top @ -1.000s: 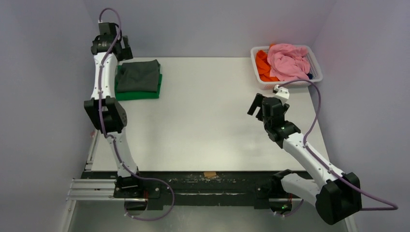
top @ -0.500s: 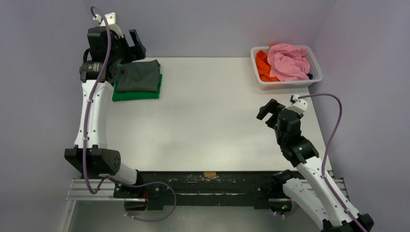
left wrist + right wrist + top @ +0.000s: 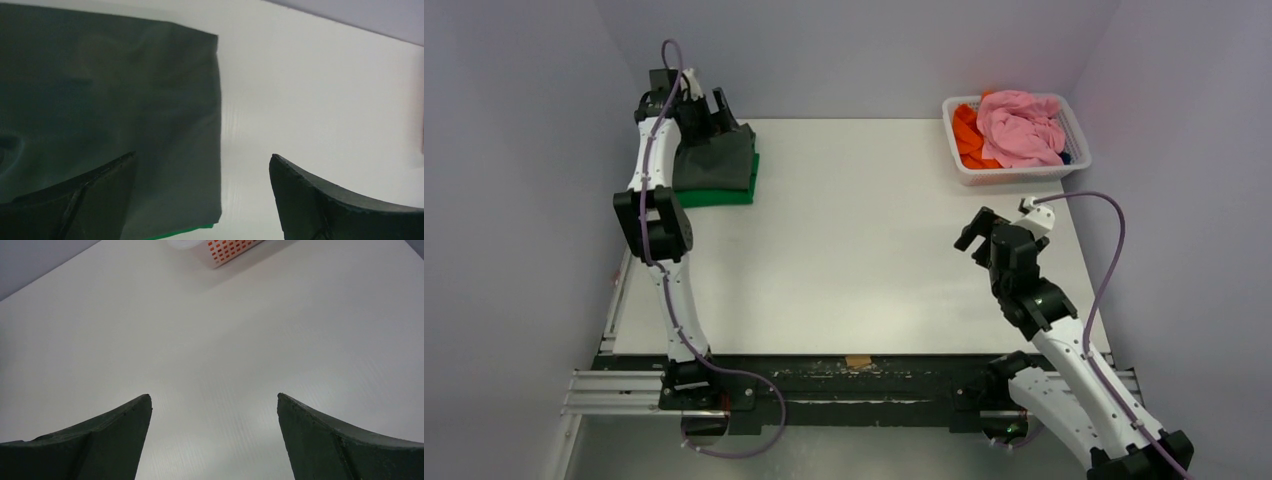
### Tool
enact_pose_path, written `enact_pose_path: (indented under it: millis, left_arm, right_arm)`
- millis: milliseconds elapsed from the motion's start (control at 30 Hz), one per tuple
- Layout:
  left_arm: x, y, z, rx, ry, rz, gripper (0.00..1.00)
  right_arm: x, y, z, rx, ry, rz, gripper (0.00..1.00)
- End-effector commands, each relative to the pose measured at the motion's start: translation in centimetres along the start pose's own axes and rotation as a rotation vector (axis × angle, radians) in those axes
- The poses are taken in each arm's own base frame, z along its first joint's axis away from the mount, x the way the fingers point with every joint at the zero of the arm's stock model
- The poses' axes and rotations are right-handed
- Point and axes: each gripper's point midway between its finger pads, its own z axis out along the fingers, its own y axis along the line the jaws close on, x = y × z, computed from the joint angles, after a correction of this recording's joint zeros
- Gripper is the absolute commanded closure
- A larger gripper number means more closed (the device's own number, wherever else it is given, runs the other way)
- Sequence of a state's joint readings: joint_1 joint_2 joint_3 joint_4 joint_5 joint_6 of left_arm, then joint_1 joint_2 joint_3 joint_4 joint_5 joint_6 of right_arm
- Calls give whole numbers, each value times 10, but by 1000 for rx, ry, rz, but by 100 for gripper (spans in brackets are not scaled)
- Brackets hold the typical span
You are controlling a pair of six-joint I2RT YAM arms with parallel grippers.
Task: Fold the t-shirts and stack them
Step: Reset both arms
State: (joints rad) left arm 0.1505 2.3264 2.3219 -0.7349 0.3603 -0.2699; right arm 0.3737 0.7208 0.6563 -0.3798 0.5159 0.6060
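Observation:
The dark charcoal-grey t-shirt (image 3: 720, 160) lies folded on top of the folded bright green t-shirt (image 3: 724, 196) at the table's far left. My left gripper (image 3: 708, 112) is open and empty, above the stack's far edge. In the left wrist view the grey t-shirt (image 3: 110, 100) fills the left side, with a sliver of the green t-shirt (image 3: 196, 231) under its corner, and the left gripper (image 3: 202, 155) straddles the grey shirt's edge without holding it. My right gripper (image 3: 984, 228) is open and empty above bare table at the right; the right wrist view shows the right gripper (image 3: 213, 395) over white table only.
A white mesh basket (image 3: 1014, 174) stands at the far right corner, holding pink cloth (image 3: 1020, 125) and orange cloth (image 3: 967, 135). Its corner shows in the right wrist view (image 3: 220, 247). The white table (image 3: 854, 240) stretches between the stack and the basket.
My left arm has swung its elbow inward and its gripper has moved right, over the stack's far edge. My right arm drew back toward the near right, then held still.

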Motion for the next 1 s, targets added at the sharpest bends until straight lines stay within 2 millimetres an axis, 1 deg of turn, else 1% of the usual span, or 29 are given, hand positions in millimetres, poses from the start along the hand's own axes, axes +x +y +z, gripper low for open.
enact_pose_path:
  millis: [0, 67, 167, 233, 300, 367, 433, 500, 567, 667, 700, 833, 967]
  left_arm:
    - [-17, 36, -10, -36, -35, -21, 0]
    - [-12, 57, 0, -62, -32, -44, 0]
    - [-2, 82, 18, -82, -12, -78, 0]
    - [4, 97, 30, -95, -1, -115, 0]
    - [6, 107, 39, -85, -6, -171, 0]
    - [8, 121, 44, -113, -17, -206, 0]
    - [7, 133, 44, -147, -31, -241, 0]
    - [4, 137, 41, -162, -40, -255, 0]
    - [-2, 141, 32, -208, -61, -249, 0]
    - [-24, 144, 10, -280, -125, -227, 0]
    - [-33, 141, 1, -290, -148, -219, 0]
    - [-69, 121, -40, -301, -244, -193, 0]
    - [-96, 89, -83, -245, -312, -155, 0]
  right_arm:
    - [-8, -6, 4, 53, -37, 1, 5]
    - [-6, -7, 6, 62, -33, -5, 5]
    - [-3, -8, 9, 76, -23, -15, 5]
    - [-2, -9, 10, 82, -14, -21, 5]
    - [-2, -10, 10, 90, -13, -24, 5]
    - [-3, -12, 9, 95, -18, -24, 5]
    - [-4, -13, 7, 99, -26, -22, 5]
    - [-5, -15, 7, 102, -35, -18, 5]
    - [-6, -14, 7, 100, -41, -17, 5]
    - [-5, -13, 8, 96, -33, -18, 5]
    - [-4, -13, 8, 96, -28, -20, 5]
    - [-4, -13, 7, 98, -24, -20, 5]
    - [-5, -13, 4, 87, -20, -23, 5]
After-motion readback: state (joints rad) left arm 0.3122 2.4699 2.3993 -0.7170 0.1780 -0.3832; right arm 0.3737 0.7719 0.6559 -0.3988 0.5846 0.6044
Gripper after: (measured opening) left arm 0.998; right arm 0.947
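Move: The left hand hangs open over the folded grey t-shirt, whose middle is about 4 cm to its left, level with it fore and aft, and some 14 cm below. The green t-shirt peeks out under the grey one, its middle about 4 cm left and 4 cm back, 16 cm down. The table's left edge runs roughly 18 cm to the left. From the idle right hand, the grey t-shirt lies some 31 cm ahead, 75 cm left and 17 cm lower. Leftward and down, the left hand sweeps over the grey t-shirt to its left border, about 13 cm across and some 11 cm down by a little past halfway. It then climbs again by roughly 5 cm while still edging left. The wrist swings about 20 degrees counter-clockwise, and the fingers stay wide open and empty. ##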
